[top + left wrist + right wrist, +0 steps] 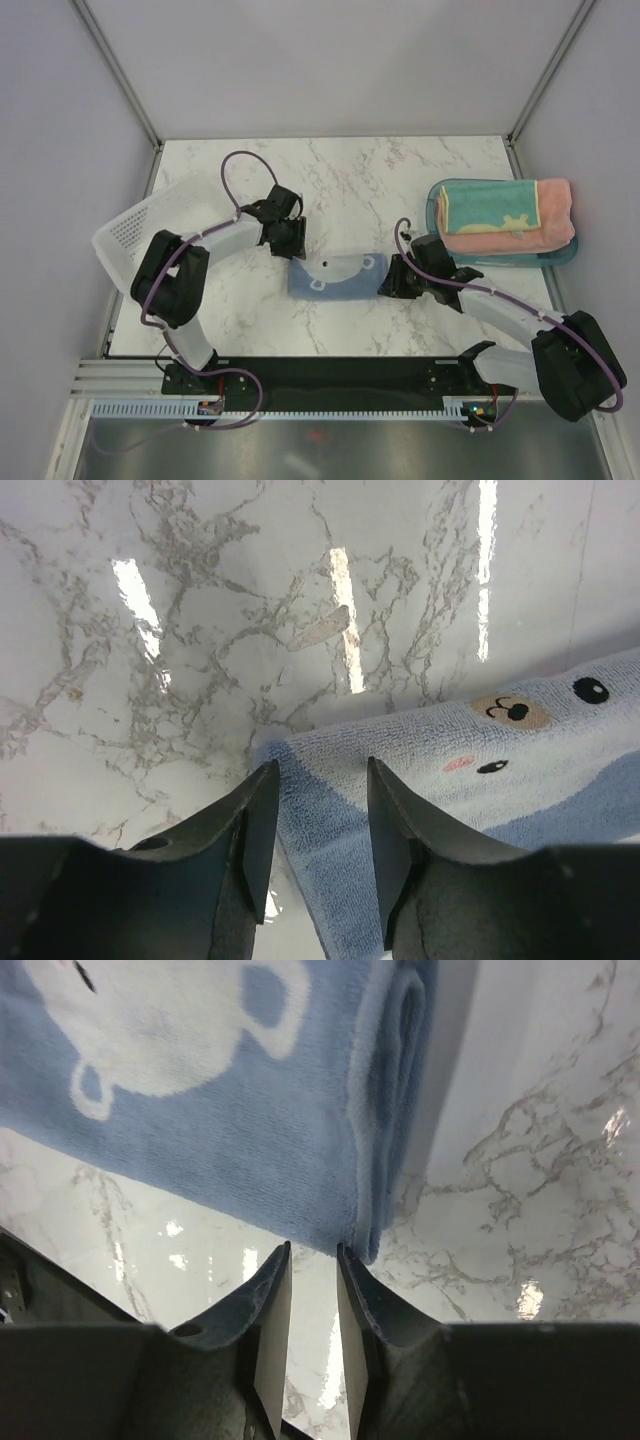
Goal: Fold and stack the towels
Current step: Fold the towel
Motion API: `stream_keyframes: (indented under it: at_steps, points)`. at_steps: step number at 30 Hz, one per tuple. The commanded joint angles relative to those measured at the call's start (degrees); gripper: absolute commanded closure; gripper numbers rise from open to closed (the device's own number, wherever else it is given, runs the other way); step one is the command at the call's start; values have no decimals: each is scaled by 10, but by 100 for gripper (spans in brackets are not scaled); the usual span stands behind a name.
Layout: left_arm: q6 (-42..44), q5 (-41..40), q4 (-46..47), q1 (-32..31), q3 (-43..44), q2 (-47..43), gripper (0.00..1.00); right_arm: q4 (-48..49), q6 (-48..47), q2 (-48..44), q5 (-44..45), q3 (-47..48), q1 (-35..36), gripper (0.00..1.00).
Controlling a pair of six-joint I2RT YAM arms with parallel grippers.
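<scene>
A small blue-grey towel [338, 275] with a pale bear print lies folded at mid-table. My left gripper [291, 245] is open over its left corner [320, 810], fingers straddling the cloth edge. My right gripper [392, 281] is open just off the towel's right end [300, 1140], nothing between its fingers. A pale-yellow-and-teal towel [480, 215] and a salmon-pink towel [553, 222] lie folded and stacked in the teal tray [436, 205] at the right.
A white perforated basket [140, 225] stands angled at the left edge, beside my left arm. The marble table [380, 180] runs bare behind the towel. Grey walls enclose the table on three sides.
</scene>
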Motion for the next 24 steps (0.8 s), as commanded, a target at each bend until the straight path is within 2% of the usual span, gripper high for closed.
stream_keyframes:
  at_steps: [1,6,8,12,17,24]
  points:
    - [18,-3,-24,1,37,-55,51,-26,-11,-32,27,55,2,66]
    - [14,18,-58,-1,18,-141,47,-41,-26,-15,46,116,2,65]
    - [-5,59,-47,-7,-5,-168,47,-40,-33,19,54,143,1,65]
    - [-54,100,16,-52,-121,-238,50,-5,-56,75,65,160,-7,65]
    - [-108,69,70,-66,-228,-256,51,31,-74,130,47,158,-22,65]
    - [-118,57,86,-67,-255,-249,52,60,-85,165,40,134,-33,65]
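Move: From the left hand, beside the blue towel's far left corner, the near left corner it goes for lies about 12 cm back, 2 cm left and 2 cm below, with the printed bear face some 6 cm back and 13 cm right. From the right hand, the far right corner is about 12 cm ahead, 2 cm right and 2 cm below; the bear face lies 5 cm ahead and 12 cm left, the towel tray 20 cm ahead and 33 cm right. The left hand rises off the towel's far left corner and arcs straight back over the left edge, peaking at about 10 cm, then sinks almost to its starting height with its left fingertip right by the near left corner. At the same time the right hand lifts from the near right corner, travels some 8 cm forward in a lower arc and comes down over the right edge, just short of the far corner, both grippers staying partly open and neither gripping the cloth. ##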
